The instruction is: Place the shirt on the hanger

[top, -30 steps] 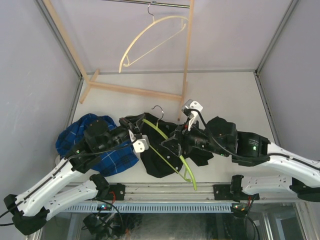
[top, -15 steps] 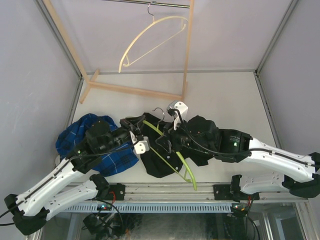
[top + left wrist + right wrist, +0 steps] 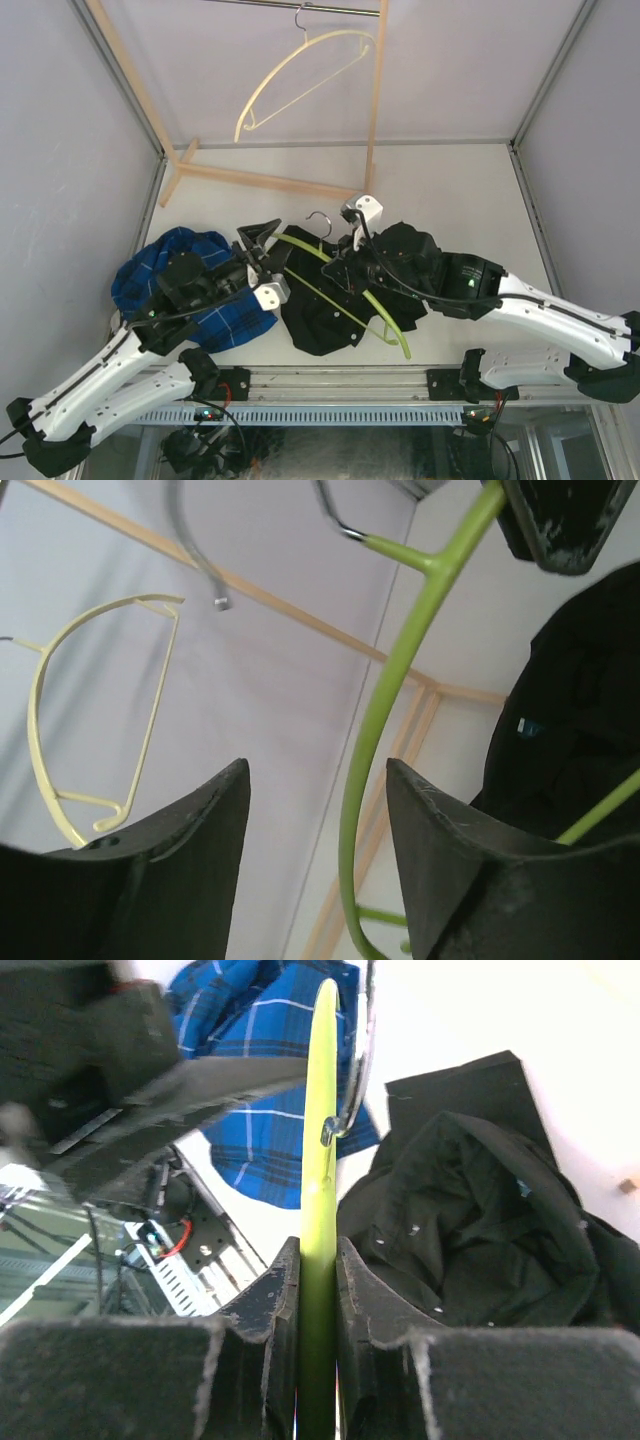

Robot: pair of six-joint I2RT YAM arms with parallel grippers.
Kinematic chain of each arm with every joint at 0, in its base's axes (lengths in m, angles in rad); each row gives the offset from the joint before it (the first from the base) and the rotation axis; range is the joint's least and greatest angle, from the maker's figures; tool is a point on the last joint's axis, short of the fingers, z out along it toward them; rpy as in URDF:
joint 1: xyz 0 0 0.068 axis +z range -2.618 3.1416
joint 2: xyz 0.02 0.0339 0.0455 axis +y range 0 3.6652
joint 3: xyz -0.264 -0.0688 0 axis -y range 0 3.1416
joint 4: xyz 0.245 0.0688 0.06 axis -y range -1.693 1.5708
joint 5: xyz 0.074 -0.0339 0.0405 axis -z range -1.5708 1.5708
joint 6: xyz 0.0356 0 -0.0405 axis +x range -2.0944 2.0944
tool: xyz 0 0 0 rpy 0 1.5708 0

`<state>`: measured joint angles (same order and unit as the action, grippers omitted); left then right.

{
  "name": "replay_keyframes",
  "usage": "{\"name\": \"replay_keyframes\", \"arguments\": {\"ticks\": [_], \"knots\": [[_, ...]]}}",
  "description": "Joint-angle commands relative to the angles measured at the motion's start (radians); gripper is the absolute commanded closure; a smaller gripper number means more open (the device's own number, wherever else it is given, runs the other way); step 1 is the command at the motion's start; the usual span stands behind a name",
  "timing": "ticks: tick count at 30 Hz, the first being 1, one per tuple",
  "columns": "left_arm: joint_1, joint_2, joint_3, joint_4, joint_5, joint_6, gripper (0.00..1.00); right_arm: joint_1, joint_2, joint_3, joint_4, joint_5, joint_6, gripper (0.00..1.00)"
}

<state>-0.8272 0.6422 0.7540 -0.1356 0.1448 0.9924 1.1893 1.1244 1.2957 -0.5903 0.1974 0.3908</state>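
Observation:
The black shirt (image 3: pixel 322 318) lies crumpled on the table near the front edge. Above it slants the lime-green hanger (image 3: pixel 390 322), its metal hook (image 3: pixel 318 218) pointing to the back. My right gripper (image 3: pixel 345 275) is shut on the hanger's arm. In the right wrist view the green bar (image 3: pixel 321 1160) is pinched between both fingers (image 3: pixel 285 1295), with the shirt (image 3: pixel 480 1210) below right. My left gripper (image 3: pixel 262 240) is open at the hanger's left end. In the left wrist view the green arm (image 3: pixel 385 710) runs between the spread fingertips (image 3: pixel 430 820) without touching them.
A blue plaid shirt (image 3: pixel 165 275) is heaped at the left under my left arm. A wooden rack (image 3: pixel 270 182) stands at the back, with a cream hanger (image 3: pixel 300 75) on its rail. Grey walls close both sides.
My left gripper has opened and let go of the hanger. My right gripper has closed on the hanger's arm, and the hanger's near end has swung right and up.

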Motion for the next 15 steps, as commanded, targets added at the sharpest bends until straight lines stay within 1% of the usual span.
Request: {"name": "replay_keyframes", "arguments": {"ticks": [1,5,7,8,10,12,14,15], "knots": [[-0.001,-0.049,0.012,0.085,0.011,-0.145,0.33,-0.077,-0.079,-0.051,0.082,-0.006,-0.037,1.0],[-0.002,-0.088,0.032,0.079,-0.039,-0.362,0.1,-0.159,-0.164,-0.137,0.102,0.002,-0.053,1.0],[-0.002,-0.114,0.027,0.076,-0.059,-0.479,0.05,-0.208,-0.209,-0.19,0.13,-0.015,-0.065,1.0],[-0.001,-0.127,0.017,0.076,-0.082,-0.546,0.01,-0.24,-0.233,-0.222,0.151,-0.033,-0.073,1.0],[-0.002,-0.152,0.005,0.07,-0.144,-0.707,0.0,-0.283,-0.276,-0.271,0.176,-0.066,-0.09,1.0],[-0.001,-0.176,0.0,0.044,-0.247,-0.852,0.0,-0.318,-0.321,-0.315,0.191,-0.083,-0.108,1.0],[-0.002,-0.194,0.003,-0.004,-0.357,-0.983,0.0,-0.358,-0.359,-0.344,0.179,-0.103,-0.11,1.0],[-0.001,-0.199,0.006,-0.032,-0.386,-1.03,0.0,-0.379,-0.379,-0.356,0.171,-0.118,-0.108,1.0]]}}
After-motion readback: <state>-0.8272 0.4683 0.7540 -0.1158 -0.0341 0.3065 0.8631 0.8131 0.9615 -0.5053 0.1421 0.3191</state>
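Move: The black shirt lies flat below both hands. Its middle is about 6 cm ahead of my right hand, roughly 1 cm to its right and some 30 cm down; from my left hand it is level ahead, about 12 cm right and 31 cm down. The green hanger, gripped in my right hand, has its left end between my left fingers. The blue plaid shirt lies some 21 cm left of my left hand, 1 cm farther out and 31 cm down. With my right fingers still shut on the green hanger near its neck, I carry it about 10 cm right, half as far forward and slightly down, above the black shirt, turning it some 15 degrees clockwise. Meanwhile I open my left fingers fully and back that hand off the hanger's end, left, up and back, rolling the wrist counter-clockwise as seen from behind the hand. ##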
